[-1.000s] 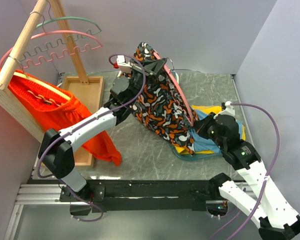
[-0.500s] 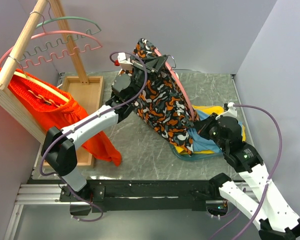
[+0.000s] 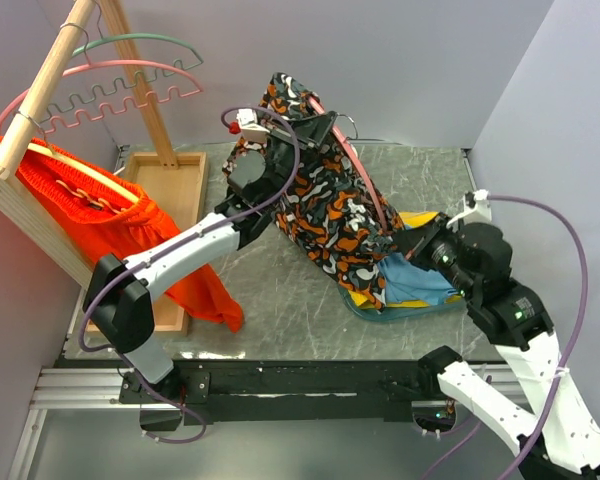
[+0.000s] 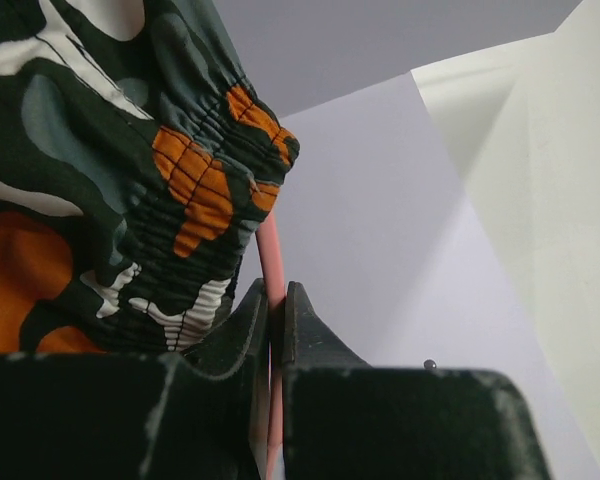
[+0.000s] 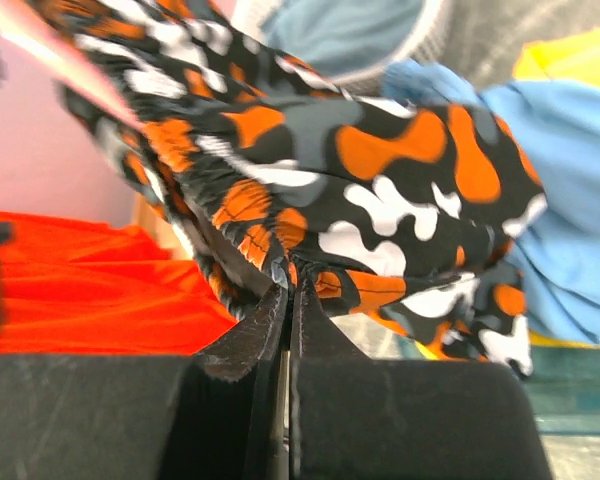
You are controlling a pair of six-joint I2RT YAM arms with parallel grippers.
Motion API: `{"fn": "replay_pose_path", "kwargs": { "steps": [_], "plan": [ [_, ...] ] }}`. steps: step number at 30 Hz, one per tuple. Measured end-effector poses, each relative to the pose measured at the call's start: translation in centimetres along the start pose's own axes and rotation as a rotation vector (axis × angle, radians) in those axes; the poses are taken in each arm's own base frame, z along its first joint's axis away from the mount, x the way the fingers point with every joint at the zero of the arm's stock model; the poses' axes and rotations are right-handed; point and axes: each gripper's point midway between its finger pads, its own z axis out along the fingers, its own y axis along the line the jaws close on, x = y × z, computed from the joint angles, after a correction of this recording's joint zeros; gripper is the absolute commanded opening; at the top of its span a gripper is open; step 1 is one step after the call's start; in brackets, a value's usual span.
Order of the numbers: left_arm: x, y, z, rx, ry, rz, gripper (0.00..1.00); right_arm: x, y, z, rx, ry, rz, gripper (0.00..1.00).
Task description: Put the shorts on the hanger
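Observation:
The shorts (image 3: 325, 205), black with orange, white and grey blobs, hang stretched from the raised pink hanger (image 3: 355, 175) down to the table's right side. My left gripper (image 3: 300, 132) is shut on the hanger's pink bar (image 4: 271, 270), held high at the back centre; the elastic waistband (image 4: 195, 190) bunches just left of its fingers. My right gripper (image 3: 412, 246) is shut on the other end of the waistband of the shorts (image 5: 310, 210), low at the right. The hanger's wire hook (image 3: 346, 122) sticks out behind the top.
A wooden rack (image 3: 50, 75) at the left carries a green hanger (image 3: 145, 40), another pink hanger (image 3: 120, 85) and a bright orange garment (image 3: 110, 220). A wooden tray (image 3: 175, 175) lies beneath. Light blue and yellow clothes (image 3: 420, 280) lie under the shorts.
My right gripper has pulled its edge of the shorts to the right and up, stretching the fabric. My left gripper has held the hanger at the same height.

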Motion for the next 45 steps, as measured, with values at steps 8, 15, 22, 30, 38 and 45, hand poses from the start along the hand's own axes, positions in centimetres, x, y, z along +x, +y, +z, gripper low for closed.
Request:
{"fn": "replay_pose_path", "kwargs": {
  "steps": [8, 15, 22, 30, 38, 45],
  "plan": [
    [0.6, 0.6, -1.2, -0.066, -0.084, 0.056, 0.01, -3.4, 4.8, 0.3, -0.066, 0.014, -0.006, 0.00],
    [1.4, 0.4, -2.6, -0.157, -0.115, 0.048, 0.01, -4.2, 5.7, 1.7, -0.044, 0.042, -0.030, 0.00],
    [2.0, 0.1, -4.0, -0.256, -0.115, -0.007, 0.01, -6.4, 7.7, 0.0, -0.108, -0.007, -0.093, 0.43],
    [0.8, -3.8, -3.1, -0.300, -0.104, -0.058, 0.01, -8.5, 9.9, -5.6, -0.286, -0.129, -0.291, 0.63],
    [-1.1, -5.9, -2.8, -0.324, -0.111, -0.089, 0.01, -7.2, 9.6, -10.0, -0.418, -0.183, -0.488, 0.67],
    [-1.4, -5.7, -2.9, -0.350, -0.093, -0.093, 0.01, -4.7, 7.9, -8.6, -0.403, -0.103, -0.605, 0.73]
  ]
}}
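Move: The right hand already pinches the shorts' waistband beside the hanger's free end, which lies about 2 cm ahead, 3 cm to its left and 4 cm above. The body of the shorts hangs some 11 cm ahead and 13 cm left of this hand, slightly lower; the blue cloth pile is roughly 8 cm ahead, 9 cm right and 27 cm below. From the left hand, which is gripping the hanger, that free end is about 19 cm back, 13 cm right and 12 cm lower. The right fingers, still pinching the waistband, lift it about 7 cm and ease forward and a little left at the hanger's free end, then open wide and let go. The empty hand backs away some 9 cm, rising on before sinking a little, its fingers tipping up about 30 degrees and turning counter-clockwise. The left keeps its grip on the hanger, dipping as it draws back, then rising and shifting slightly left while tipping down about 20 degrees. ##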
